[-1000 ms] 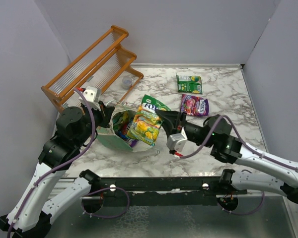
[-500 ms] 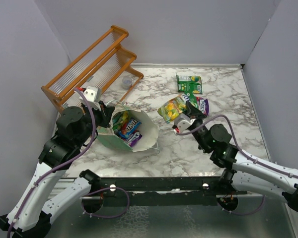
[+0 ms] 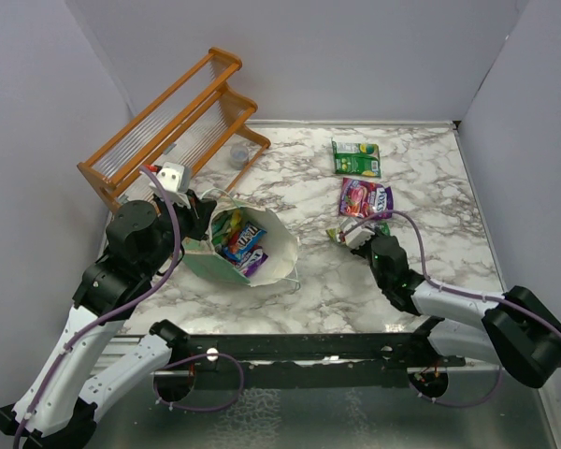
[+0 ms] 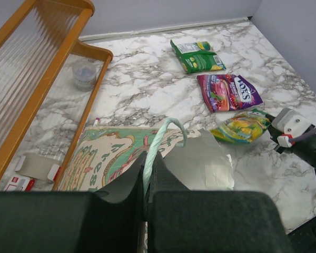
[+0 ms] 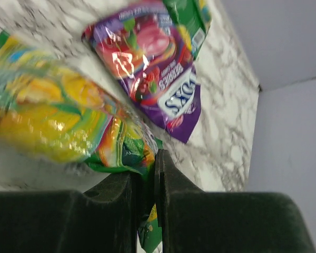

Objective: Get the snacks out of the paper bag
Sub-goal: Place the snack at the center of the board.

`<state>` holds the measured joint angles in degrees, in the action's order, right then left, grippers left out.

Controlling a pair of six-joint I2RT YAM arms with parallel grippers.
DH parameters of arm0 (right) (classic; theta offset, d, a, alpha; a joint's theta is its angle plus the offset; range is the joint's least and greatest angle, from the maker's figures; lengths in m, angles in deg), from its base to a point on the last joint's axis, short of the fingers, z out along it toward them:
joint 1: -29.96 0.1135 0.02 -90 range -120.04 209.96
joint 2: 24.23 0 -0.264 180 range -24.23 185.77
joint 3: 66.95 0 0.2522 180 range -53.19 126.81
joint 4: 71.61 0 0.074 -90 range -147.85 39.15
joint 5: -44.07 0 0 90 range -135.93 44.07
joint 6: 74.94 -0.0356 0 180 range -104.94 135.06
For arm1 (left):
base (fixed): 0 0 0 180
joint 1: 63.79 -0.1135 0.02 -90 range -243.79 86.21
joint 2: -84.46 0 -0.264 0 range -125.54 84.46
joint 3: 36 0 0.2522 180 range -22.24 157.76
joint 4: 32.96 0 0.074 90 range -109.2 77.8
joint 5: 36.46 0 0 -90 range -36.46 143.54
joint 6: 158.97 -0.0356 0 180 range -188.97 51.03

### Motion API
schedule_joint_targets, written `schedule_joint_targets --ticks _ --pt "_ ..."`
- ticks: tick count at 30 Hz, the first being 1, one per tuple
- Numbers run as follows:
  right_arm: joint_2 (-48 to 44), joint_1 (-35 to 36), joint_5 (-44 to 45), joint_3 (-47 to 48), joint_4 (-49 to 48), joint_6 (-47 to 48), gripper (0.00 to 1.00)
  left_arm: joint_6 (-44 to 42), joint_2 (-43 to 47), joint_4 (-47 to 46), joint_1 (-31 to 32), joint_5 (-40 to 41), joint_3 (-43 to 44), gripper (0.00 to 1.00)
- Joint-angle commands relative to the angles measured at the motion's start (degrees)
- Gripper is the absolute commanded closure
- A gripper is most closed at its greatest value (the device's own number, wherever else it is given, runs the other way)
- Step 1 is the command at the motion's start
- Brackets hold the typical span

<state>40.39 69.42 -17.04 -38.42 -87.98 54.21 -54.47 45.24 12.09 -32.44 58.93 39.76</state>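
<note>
The pale-green paper bag point(image 3: 279, 251) lies tipped on the marble with its mouth up, several snacks point(image 3: 239, 239) showing inside. My left gripper point(image 4: 146, 169) is shut on its pale-green string handle point(image 4: 161, 138) at the bag's left rim point(image 3: 206, 217). My right gripper point(image 5: 150, 167) is shut on the corner of a yellow-green packet point(image 5: 58, 121), held low at the table right of the bag point(image 3: 336, 234). That packet point(image 4: 241, 126) hangs just below a purple packet point(image 3: 365, 197) point(image 5: 152, 68). A green packet point(image 3: 355, 157) lies farther back.
An orange wooden rack point(image 3: 173, 126) stands at the back left, with a small clear cup point(image 4: 85, 74) beside its foot. Grey walls close in the table on the left, back and right.
My right arm has carried the yellow-green packet from over the bag to the right and down to the table beside the purple packet. The left arm and the bag have not moved.
</note>
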Motion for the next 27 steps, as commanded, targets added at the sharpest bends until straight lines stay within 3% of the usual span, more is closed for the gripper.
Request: schedule_joint_targets --ticks 1,12,13,16,21,25,27 --pt "1.9 -4.9 -2.4 1.8 -1.3 -4.9 0.99 -0.2 0.5 -2.9 0.1 -1.3 0.2 1.0" --pt "1.4 -6.1 -6.8 2.6 6.0 -6.6 0.98 -0.6 2.4 -2.9 0.1 -2.2 -1.3 1.0" --pt "1.5 -6.1 -6.5 2.2 4.9 -6.8 0.82 -0.5 2.5 -2.9 0.0 -2.3 -1.4 1.0" --pt "1.5 -6.1 -5.0 1.9 2.6 -7.2 0.58 -0.7 3.0 -3.0 0.0 -3.5 -2.0 1.0" --pt "-4.7 -6.1 -6.9 1.9 2.6 -9.2 0.45 -1.1 3.9 -4.2 0.1 -9.7 -3.7 1.0" --pt "-11.6 -6.1 -15.6 2.0 3.6 -12.3 0.41 -0.5 3.1 -5.4 0.1 -17.1 -4.7 1.0" --pt "-13.9 -6.1 -20.3 2.3 3.9 -13.6 0.34 -0.2 2.5 -5.9 0.1 -20.5 -5.0 1.0"
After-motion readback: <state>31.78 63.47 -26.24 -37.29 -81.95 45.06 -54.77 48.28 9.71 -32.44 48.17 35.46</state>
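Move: The yellow-green snack, already pinched by its right end in the right hand, is to lie on the marble top, its middle about 6 cm to that hand's left, 2 cm farther out and some 4 cm lower. The purple snack lies about 9 cm ahead of the hand and 4 cm to the left; the green snack is 21 cm ahead and 7 cm left, both on the table. From the left hand the laying spot is roughly 13 cm ahead, 34 cm right and 29 cm down. The yellow-green snack is taken about 3 cm right and 3 cm down to the marble just in front of the purple snack; the right hand eases back left a little, opens its fingers to over half, then rises some 5 cm, drifting left and rolling its left side up. Late on, the left hand, still shut on the paper bag, draws about 3 cm right and back, turning some 10 degrees clockwise. ##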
